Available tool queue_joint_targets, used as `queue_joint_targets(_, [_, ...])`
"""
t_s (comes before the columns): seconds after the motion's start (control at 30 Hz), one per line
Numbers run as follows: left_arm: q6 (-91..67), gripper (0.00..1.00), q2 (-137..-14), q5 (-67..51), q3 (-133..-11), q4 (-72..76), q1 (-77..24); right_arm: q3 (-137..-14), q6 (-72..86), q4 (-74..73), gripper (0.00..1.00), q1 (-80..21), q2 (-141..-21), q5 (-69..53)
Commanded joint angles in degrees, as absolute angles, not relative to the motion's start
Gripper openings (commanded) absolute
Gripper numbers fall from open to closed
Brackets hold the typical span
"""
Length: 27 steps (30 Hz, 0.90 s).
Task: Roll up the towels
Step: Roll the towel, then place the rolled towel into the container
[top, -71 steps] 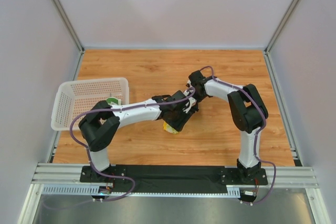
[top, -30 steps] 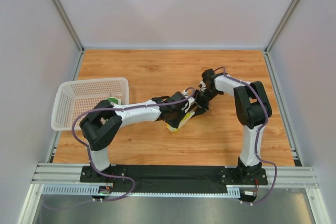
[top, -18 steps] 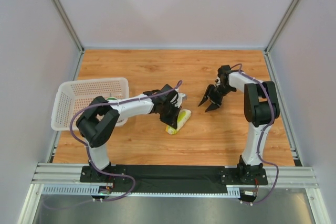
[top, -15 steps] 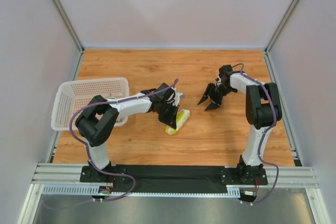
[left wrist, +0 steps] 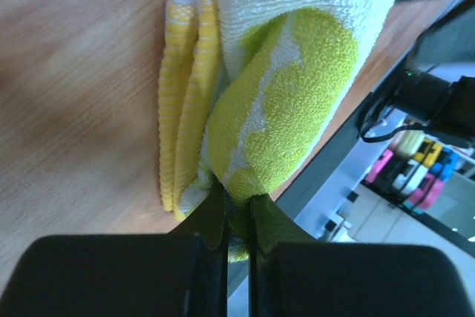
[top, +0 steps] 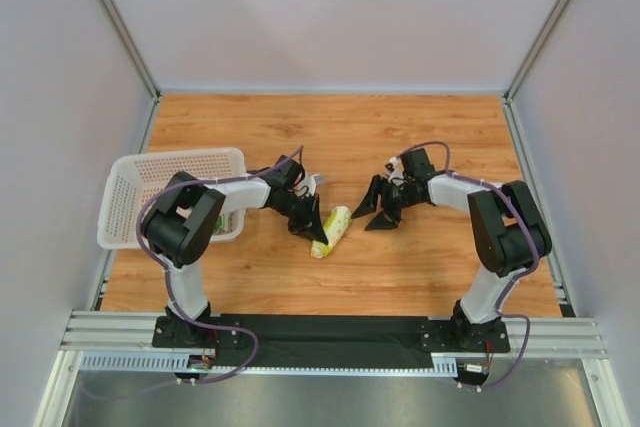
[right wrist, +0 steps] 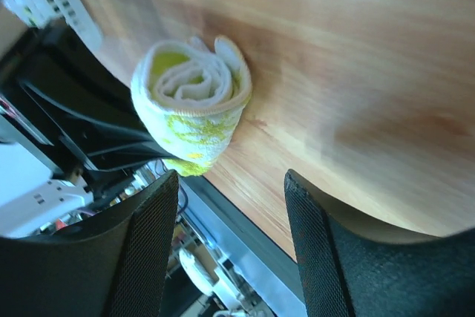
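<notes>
A lime-yellow towel (top: 331, 229) with white prints lies rolled up on the wooden table, a little left of centre. My left gripper (top: 312, 229) reaches it from the left and is shut on a fold at the roll's edge; the left wrist view shows the cloth (left wrist: 297, 87) pinched between the jaws (left wrist: 237, 209). My right gripper (top: 371, 213) hovers just right of the roll, open and empty. The right wrist view looks at the roll's spiral end (right wrist: 193, 102), beyond the spread fingers (right wrist: 152, 250) and not between them.
A white mesh basket (top: 140, 172) stands at the table's left edge, partly behind my left arm. Bare wooden table (top: 420, 127) stretches behind and to the right. Grey walls close off the back and sides, and a metal rail (top: 330, 332) runs along the near edge.
My right gripper let go of the roll, swung away to the right, opened wide and came back close to the roll's right side. The left arm drew back leftward, its gripper now shut on the towel.
</notes>
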State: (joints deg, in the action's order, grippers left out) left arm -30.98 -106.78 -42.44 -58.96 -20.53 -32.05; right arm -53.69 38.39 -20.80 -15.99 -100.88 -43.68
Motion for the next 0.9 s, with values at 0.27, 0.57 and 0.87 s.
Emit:
queue_joint_targets(0.27, [-32.9, 0.0, -113.1, -39.9, -55.3, -25.2, -29.1, -49.4, 45.0, -0.1, 0.61, -23.6, -103.7, -44.7])
queue_joint_targets(0.57, [-34.8, 0.0, -115.0, -42.4, -54.5, -26.5, -26.9, -46.6, 49.5, 10.3, 0.59, -26.9, -108.0, -42.0])
queue_joint_targets(0.87, [-35.9, 0.0, -117.6, -45.0, -54.6, -26.0, -24.8, -45.6, 51.3, 16.1, 0.58, -29.0, -109.9, -42.5])
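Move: The rolled towel is still pinched at its near-left end by the left hand, its middle about 2 cm ahead and 2 cm to that hand's right, nearly level. From the open right hand the towel's middle is some 6 cm to the left, 2 cm back and 3 cm lower. The basket's middle stands about 31 cm to the left of the left hand and 8 cm ahead. The towel's free end is what the right hand goes for: with fingers staying open, it travels left about 7.5 cm, sinking a little over 2 cm, until its fingers stand on either side of the roll. The left hand keeps its grip, drifts some 2 cm left and turns about 20 degrees, its fingertips swinging back towards the base. ##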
